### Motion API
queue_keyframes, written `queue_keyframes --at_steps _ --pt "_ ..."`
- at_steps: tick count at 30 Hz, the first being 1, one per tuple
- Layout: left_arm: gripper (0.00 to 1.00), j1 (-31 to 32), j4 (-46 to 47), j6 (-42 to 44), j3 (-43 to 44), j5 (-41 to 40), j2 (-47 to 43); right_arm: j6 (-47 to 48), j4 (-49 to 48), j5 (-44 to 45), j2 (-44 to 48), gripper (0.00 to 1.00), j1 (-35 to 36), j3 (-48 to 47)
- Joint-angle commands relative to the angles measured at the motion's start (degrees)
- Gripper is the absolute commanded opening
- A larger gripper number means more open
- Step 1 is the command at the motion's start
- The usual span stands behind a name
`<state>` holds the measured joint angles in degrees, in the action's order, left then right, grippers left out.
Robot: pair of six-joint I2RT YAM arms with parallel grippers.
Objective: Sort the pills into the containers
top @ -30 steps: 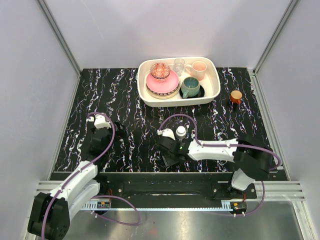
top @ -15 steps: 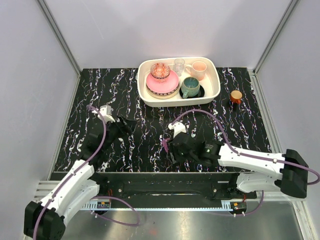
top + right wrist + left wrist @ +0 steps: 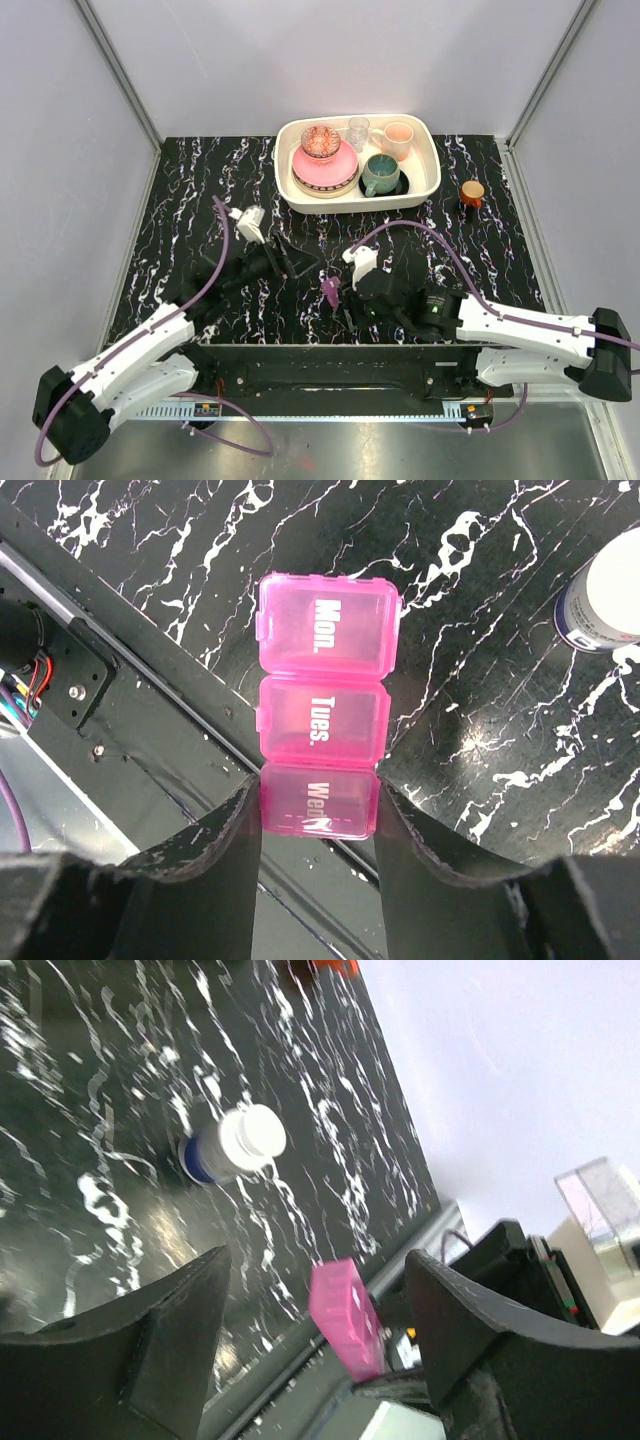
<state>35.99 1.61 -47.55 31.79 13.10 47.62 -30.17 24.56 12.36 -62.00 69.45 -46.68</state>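
Note:
The magenta pill box [image 3: 322, 705] has closed lids marked Mon., Tues. and Wed. My right gripper [image 3: 320, 810] is shut on its Wed. end and holds it over the table's near edge. In the top view the box [image 3: 330, 291] shows as a small magenta piece at the right gripper [image 3: 340, 298]. My left gripper [image 3: 289, 262] is open and empty, just left of the box, and points at it. In the left wrist view the box [image 3: 345, 1320] sits between the open fingers [image 3: 170, 1330], farther off. A white-capped bottle [image 3: 235, 1145] stands on the table behind it [image 3: 608, 590]. No pills show.
A cream tray [image 3: 432, 190] of crockery stands at the back centre. A small brown jar with an orange lid [image 3: 472, 191] stands to its right. A black rail [image 3: 320, 360] runs along the table's near edge. Grey walls close in both sides.
My left gripper has swung right toward the table's middle and now faces the pill box. My right arm stretched out and has held the box almost still for the last half second.

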Motion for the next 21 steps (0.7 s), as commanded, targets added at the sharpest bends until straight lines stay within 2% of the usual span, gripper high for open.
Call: queue_keyframes --at_steps 1,5,13,17,21 --pt "0.74 5.4 4.5 -4.8 2.8 0.3 2.4 0.4 -0.3 4.0 3.1 0.0 1.4 -2.9" --pt "0.73 10.8 4.3 -5.7 3.5 -2.7 5.3 0.3 -0.3 5.1 4.3 0.0 2.3 -2.9" --pt "0.66 15.2 4.2 -6.2 5.1 -4.1 9.0 0.3 0.1 6.4 4.6 0.0 3.2 -3.3" --pt "0.55 16.7 4.2 -6.9 5.7 -4.1 9.7 0.1 0.4 7.7 5.6 0.0 3.6 -3.8" --pt "0.29 17.0 4.2 -7.4 5.6 -4.0 8.9 -0.1 1.4 8.6 6.4 0.0 3.7 -4.9"
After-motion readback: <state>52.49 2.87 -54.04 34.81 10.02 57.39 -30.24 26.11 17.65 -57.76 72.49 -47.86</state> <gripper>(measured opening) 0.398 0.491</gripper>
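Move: The pink pill organizer, held by its Wed end in the right fingers, has its middle about 7 cm to the left hand's right, 6 cm nearer the base and 5 cm lower; from the right hand it is 2 cm ahead, 3 cm left and about level. The pill bottle stands some 13 cm right of the left hand, 1 cm ahead and 17 cm below, the tray's middle 25 cm ahead, 12 cm right and 18 cm below. The organizer's free Mon end is what the left hand goes for: it sweeps right and back about 9 cm in all, sinking some 2 cm, turning slightly clockwise and tipping down. Slowing, it brings one finger in front of the organizer and the other behind and closes them to roughly half their gap; a firm pinch can't be seen. The right hand keeps its hold on the Wed end and lifts 2 to 3 cm. ##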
